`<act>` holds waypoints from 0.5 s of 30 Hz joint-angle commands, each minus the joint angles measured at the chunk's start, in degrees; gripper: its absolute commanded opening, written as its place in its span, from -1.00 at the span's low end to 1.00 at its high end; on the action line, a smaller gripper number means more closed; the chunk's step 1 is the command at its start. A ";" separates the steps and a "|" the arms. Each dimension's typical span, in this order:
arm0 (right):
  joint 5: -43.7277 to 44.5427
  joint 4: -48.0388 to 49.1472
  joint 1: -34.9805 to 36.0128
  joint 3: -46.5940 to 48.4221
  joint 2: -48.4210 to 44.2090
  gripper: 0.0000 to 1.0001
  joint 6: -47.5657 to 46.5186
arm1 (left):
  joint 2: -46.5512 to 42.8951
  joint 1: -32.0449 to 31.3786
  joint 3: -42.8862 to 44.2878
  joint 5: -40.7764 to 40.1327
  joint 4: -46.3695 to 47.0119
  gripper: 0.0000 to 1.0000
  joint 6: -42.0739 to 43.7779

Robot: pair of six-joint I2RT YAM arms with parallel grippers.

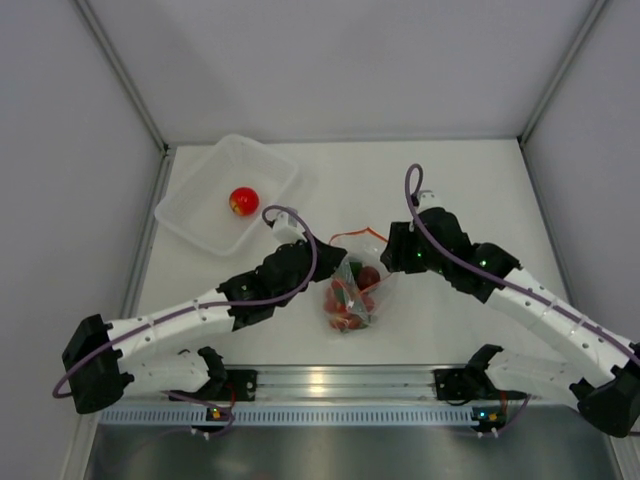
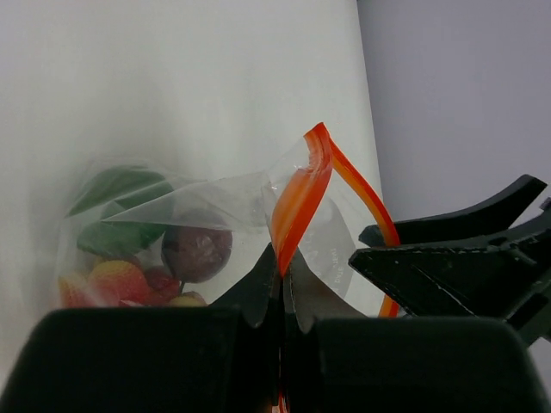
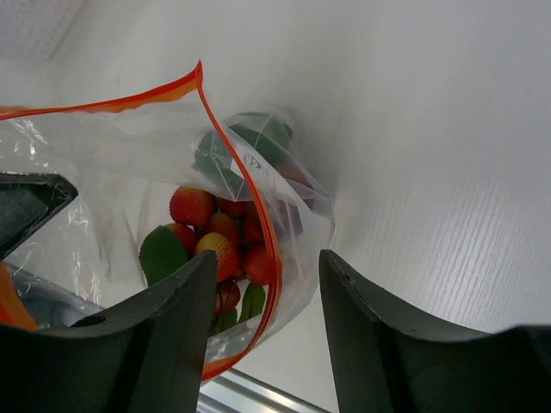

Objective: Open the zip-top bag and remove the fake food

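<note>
The zip-top bag [image 1: 352,295] hangs slightly lifted at the table's middle, between both arms. My left gripper [image 2: 282,262] is shut on its orange zip strip [image 2: 301,194], pinching one lip of the mouth. My right gripper [image 3: 267,275] stands open, with the bag's other lip and zip strip [image 3: 263,232] passing between its fingers [image 3: 185,301]. Inside the bag lies fake food: little red balls with green leaves [image 3: 211,232] and a maroon ball [image 2: 196,251]. A red tomato [image 1: 243,201] sits in the tub.
A translucent rectangular tub [image 1: 200,215] stands at the back left of the table. White walls enclose the table on three sides. The arms' bases and a metal rail [image 1: 330,385] run along the near edge.
</note>
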 commanded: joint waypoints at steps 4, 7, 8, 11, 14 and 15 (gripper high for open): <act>1.67 2.03 0.63 -4.38 0.44 -0.08 3.07 | -0.05 -1.30 2.19 -1.36 3.87 -1.00 -0.29; 1.14 2.21 0.89 -7.11 -0.79 -0.22 3.95 | -0.22 -1.48 2.11 -1.98 3.87 -1.00 0.15; 1.31 2.12 0.90 -7.72 -1.32 -0.36 4.13 | -0.31 -1.57 2.11 -2.33 3.87 -1.00 0.23; 1.92 0.90 0.90 -6.86 -1.59 -0.77 3.87 | -0.31 -1.66 2.02 -2.60 3.79 -1.00 0.41; 4.90 -3.04 0.90 -2.57 -1.50 -1.00 1.68 | -0.31 -1.66 2.37 -2.86 3.78 -1.00 1.11; 7.96 -4.63 0.90 -0.89 -1.15 -1.00 0.19 | -0.22 -1.74 2.89 -2.60 3.78 -1.00 2.07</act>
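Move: The right hand, half open, is poised over the near right stretch of the bag's orange zip edge, about 5 cm below it, roughly 2 cm back and 1 cm right. From this hand, the plum in the bag is some 3 cm back, 3 cm left and 9 cm down, and the strawberries are about 7 cm back, 8 cm left and 12 cm down. The left hand already holds the opposite rim; from it that stretch is some 10 cm right, 4 cm back and 4 cm lower. The right hand sinks about 6 cm onto the near right side of the bag mouth, easing some 1.5 cm back and nearly 2 cm right with the fingers tipping a few degrees further down, then comes up about half a centimetre at the end. On the way its half-open fingers close fully, one on each side of the orange zip edge, and pinch it, while the left hand stays put and keeps its grip on the opposite rim. ##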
